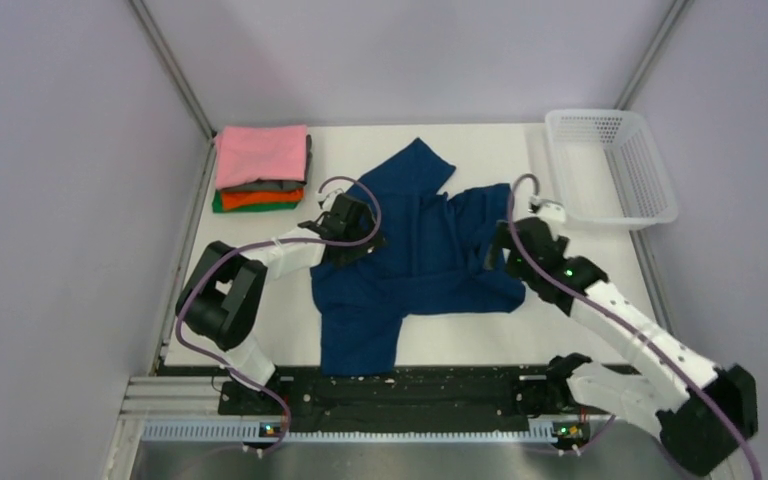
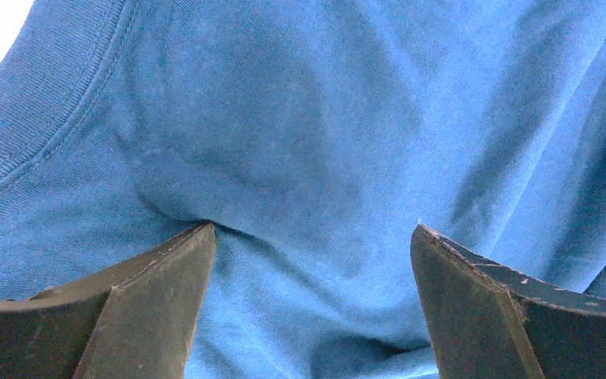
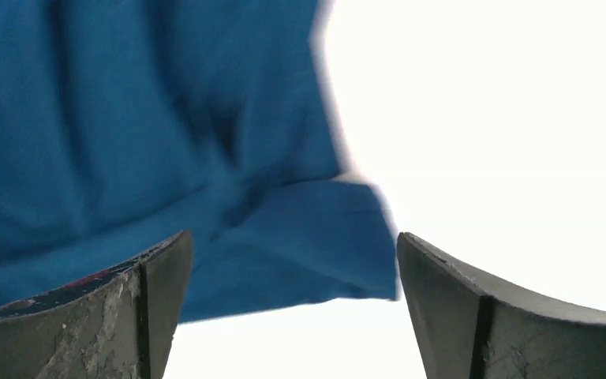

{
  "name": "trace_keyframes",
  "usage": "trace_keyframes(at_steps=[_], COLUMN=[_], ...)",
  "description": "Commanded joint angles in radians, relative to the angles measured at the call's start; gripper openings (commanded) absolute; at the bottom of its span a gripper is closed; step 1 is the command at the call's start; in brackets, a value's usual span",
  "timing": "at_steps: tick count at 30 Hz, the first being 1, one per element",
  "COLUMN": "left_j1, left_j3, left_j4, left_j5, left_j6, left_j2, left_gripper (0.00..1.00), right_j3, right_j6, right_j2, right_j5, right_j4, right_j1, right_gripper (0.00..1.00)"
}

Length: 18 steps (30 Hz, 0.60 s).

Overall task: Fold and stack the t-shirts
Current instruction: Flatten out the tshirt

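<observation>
A navy blue t-shirt lies rumpled across the middle of the white table. My left gripper sits on its left side near the collar, jaws open and pressed onto the cloth. My right gripper hovers at the shirt's right edge, open, with a loose corner of blue cloth on the table well below the fingers. At the back left stands a stack of folded t-shirts: pink on top, then grey, orange and green.
A white mesh basket stands at the back right corner. Grey walls close in the table on three sides. The arm bases and a black rail run along the near edge.
</observation>
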Motion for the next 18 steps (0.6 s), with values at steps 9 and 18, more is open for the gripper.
trace_keyframes(at_steps=[9, 18], left_j1=[0.001, 0.001], left_j3=[-0.024, -0.025], left_j4=[-0.086, -0.093], left_j5=[0.017, 0.002], left_j6=[0.017, 0.019], left_j2=[0.007, 0.003], left_gripper=[0.99, 0.99], right_j3=[-0.251, -0.181], right_j6=[-0.097, -0.264], right_j2=[-0.001, -0.005], right_j5=[-0.574, -0.634], right_j4=[0.315, 0.289], right_j1=[-0.438, -0.137], right_gripper=[0.96, 0.96])
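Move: The shirt's near right corner lies about 6 cm to the right of the right hand, 3 cm back and 11 cm below; from the left hand it is some 24 cm right, 12 cm back and 2 cm down. Counted from the right hand, the shirt's near flap is roughly 20 cm left and 11 cm back, its far right corner 21 cm ahead and 4 cm right, and the basket 27 cm ahead and 23 cm right. The right hand's outer finger meets the near right corner of the shirt and pushes it inward: the hand swings about 8 cm right, sinks some 8 cm outside the corner, then sweeps back left nearly 9 cm. The wrist tips down and rolls left side up, first turning slightly clockwise, then counter-clockwise, fingers wide open. The left hand stays open on the cloth. ##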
